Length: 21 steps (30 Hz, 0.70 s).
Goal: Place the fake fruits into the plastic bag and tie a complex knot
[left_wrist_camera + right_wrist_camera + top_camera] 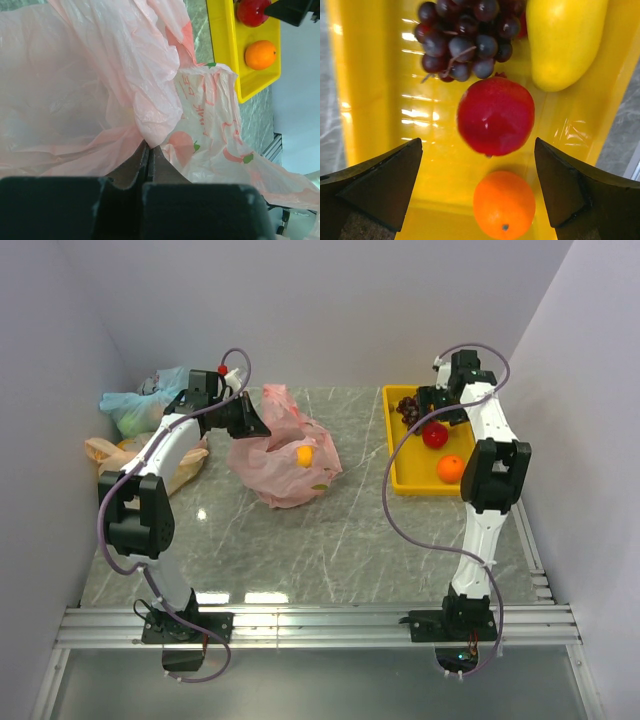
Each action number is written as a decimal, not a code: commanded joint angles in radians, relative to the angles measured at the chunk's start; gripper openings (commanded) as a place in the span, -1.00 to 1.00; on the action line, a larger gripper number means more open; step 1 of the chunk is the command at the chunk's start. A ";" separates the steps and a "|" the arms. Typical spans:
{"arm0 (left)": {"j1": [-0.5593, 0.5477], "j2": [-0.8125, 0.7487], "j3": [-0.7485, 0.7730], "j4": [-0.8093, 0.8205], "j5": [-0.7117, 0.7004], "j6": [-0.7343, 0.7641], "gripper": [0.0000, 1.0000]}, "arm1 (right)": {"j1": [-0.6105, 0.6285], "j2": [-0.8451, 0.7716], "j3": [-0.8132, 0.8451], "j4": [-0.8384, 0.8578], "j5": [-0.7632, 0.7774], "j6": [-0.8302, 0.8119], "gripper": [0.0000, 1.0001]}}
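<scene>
The salmon-pink plastic bag (285, 462) lies crumpled mid-table with an orange fruit (305, 453) showing inside it. My left gripper (250, 420) is shut, pinching a fold of the plastic bag (100, 75) at its fingertips (149, 146) and holding the bag's left edge raised. Over the yellow tray (400, 478) my right gripper (432, 410) hangs open. In the right wrist view the red round fruit (495, 115) lies beyond the right gripper's fingertips. An orange (504, 205) lies nearer, with the grape bunch (462, 40) and yellow fruit (565, 40) beyond.
A blue-green tied bag (135, 408) and a pale peach tied bag (105, 450) sit at the far left, against the wall behind the left arm. The tray's rim (225, 45) lies just right of the pink bag. White walls close in the table's back and sides.
</scene>
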 commanded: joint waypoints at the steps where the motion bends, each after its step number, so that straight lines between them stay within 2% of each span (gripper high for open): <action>1: 0.003 0.005 0.032 0.026 0.026 -0.002 -0.99 | -0.002 0.023 0.034 -0.005 0.049 -0.027 0.99; 9: 0.003 0.014 0.036 0.023 0.027 0.001 -0.99 | -0.002 0.077 0.009 0.037 0.048 -0.043 0.95; 15: 0.003 0.017 0.036 0.027 0.035 -0.013 -0.99 | -0.008 0.086 0.023 0.025 0.063 -0.033 0.61; 17: 0.003 0.017 0.035 0.026 0.033 -0.013 -0.99 | -0.011 0.083 0.034 0.006 0.057 -0.038 0.43; 19: 0.003 0.015 0.036 0.027 0.032 -0.013 -0.99 | -0.011 0.062 0.042 -0.009 0.040 -0.049 0.26; 21: 0.003 0.017 0.036 0.026 0.032 -0.011 -0.99 | -0.012 0.026 0.033 -0.012 -0.010 -0.058 0.19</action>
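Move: The red pomegranate lies in the yellow tray nearly under the open right gripper, some 5 cm below, 1 cm ahead and 1 cm to its right. From the pomegranate, the grapes are about 6 cm ahead and 5 cm left, the mango roughly 8 cm ahead and 4 cm right, the orange 8 cm back and 4 cm right. From the left hand the pomegranate is about 44 cm right, 9 cm ahead and 13 cm lower. Sink the wide-open right gripper about 4 cm, almost straight down and drifting barely 1 cm right, until its fingers straddle the pomegranate; then stop there and close them by roughly a quarter, so that both tips pinch its sides. Hold the left gripper still, shut on the pink bag's rim. ##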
